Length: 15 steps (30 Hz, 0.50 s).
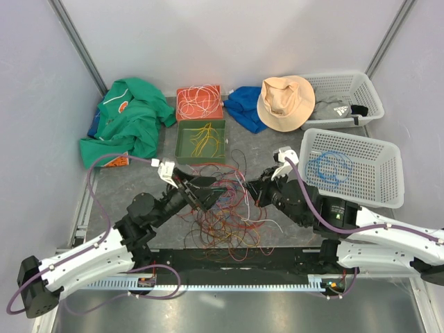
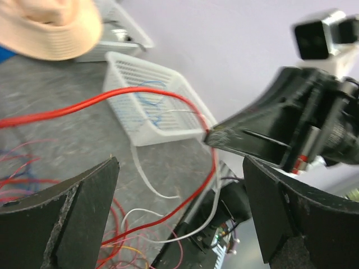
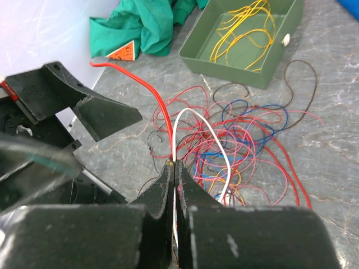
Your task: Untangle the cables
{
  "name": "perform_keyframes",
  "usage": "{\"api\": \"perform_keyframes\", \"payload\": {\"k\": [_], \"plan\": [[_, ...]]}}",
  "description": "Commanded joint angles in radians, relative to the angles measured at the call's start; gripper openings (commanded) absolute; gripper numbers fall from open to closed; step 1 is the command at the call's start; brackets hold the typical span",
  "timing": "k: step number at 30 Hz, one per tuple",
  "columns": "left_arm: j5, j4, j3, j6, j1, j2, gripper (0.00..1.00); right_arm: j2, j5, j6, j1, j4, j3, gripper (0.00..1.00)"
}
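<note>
The cables (image 1: 229, 215) lie as a loose tangle of red, pink, blue, white and dark strands on the grey mat between the two arms. My right gripper (image 3: 175, 166) is shut over the tangle, and a white cable (image 3: 193, 115) and a red cable (image 3: 147, 88) rise from its tips. In the left wrist view those tips (image 2: 210, 134) pinch the red cable (image 2: 84, 106), which arcs across. My left gripper (image 2: 180, 168) stands wide open just short of that spot with nothing between its fingers (image 2: 67, 213). From above, the left gripper (image 1: 218, 193) faces the right gripper (image 1: 244, 190) closely.
A green tray (image 1: 182, 142) with yellow cables and a red tray (image 1: 199, 103) with pale cables sit behind the tangle. A white basket (image 1: 374, 156) holding a blue cable stands to the right, another basket (image 1: 347, 87) behind it. A hat (image 1: 286, 103) and green clothing (image 1: 128, 121) lie at the back.
</note>
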State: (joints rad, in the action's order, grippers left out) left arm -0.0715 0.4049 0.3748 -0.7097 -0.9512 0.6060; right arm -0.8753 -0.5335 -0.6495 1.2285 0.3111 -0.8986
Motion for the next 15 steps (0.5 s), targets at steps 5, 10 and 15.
{"api": "perform_keyframes", "payload": {"k": [5, 10, 15], "plan": [[0.266, 0.322, 0.001, 0.095, -0.003, 0.121, 0.77, 0.002, 0.026, -0.004, 0.005, -0.02, -0.042, 0.0], [0.357, 0.419, -0.008, 0.058, -0.006, 0.187, 0.63, 0.028, -0.046, -0.009, 0.003, -0.018, -0.02, 0.0], [0.443, 0.451, -0.023, 0.059, -0.043, 0.251, 0.52, 0.01, -0.179, -0.004, 0.002, -0.017, -0.014, 0.0]]}}
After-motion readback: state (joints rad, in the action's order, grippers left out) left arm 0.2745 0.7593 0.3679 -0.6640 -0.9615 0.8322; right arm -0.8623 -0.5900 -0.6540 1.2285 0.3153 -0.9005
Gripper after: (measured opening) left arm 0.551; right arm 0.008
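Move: The left hand, open and empty, has the red and white cables pinched in the right fingertips about 8 cm to its right, 2 cm ahead and nearly level with it. The red cable's end arcs back over to some 6 cm ahead and 9 cm left of the left hand; the tangle's middle lies straight below, about 27 cm down. From the right hand, which already holds those cables, the tangle is roughly 7 cm left and 27 cm below. Rightward and back towards its base, about 5 cm and 4 cm, the left hand swings in beside the cables held by the right fingertips, turning some 20 degrees clockwise while its fingers tip up a little and close from wide open to about half, still empty. The right hand stays almost in place, its shut fingers keeping their pinch on the red and white cables. ##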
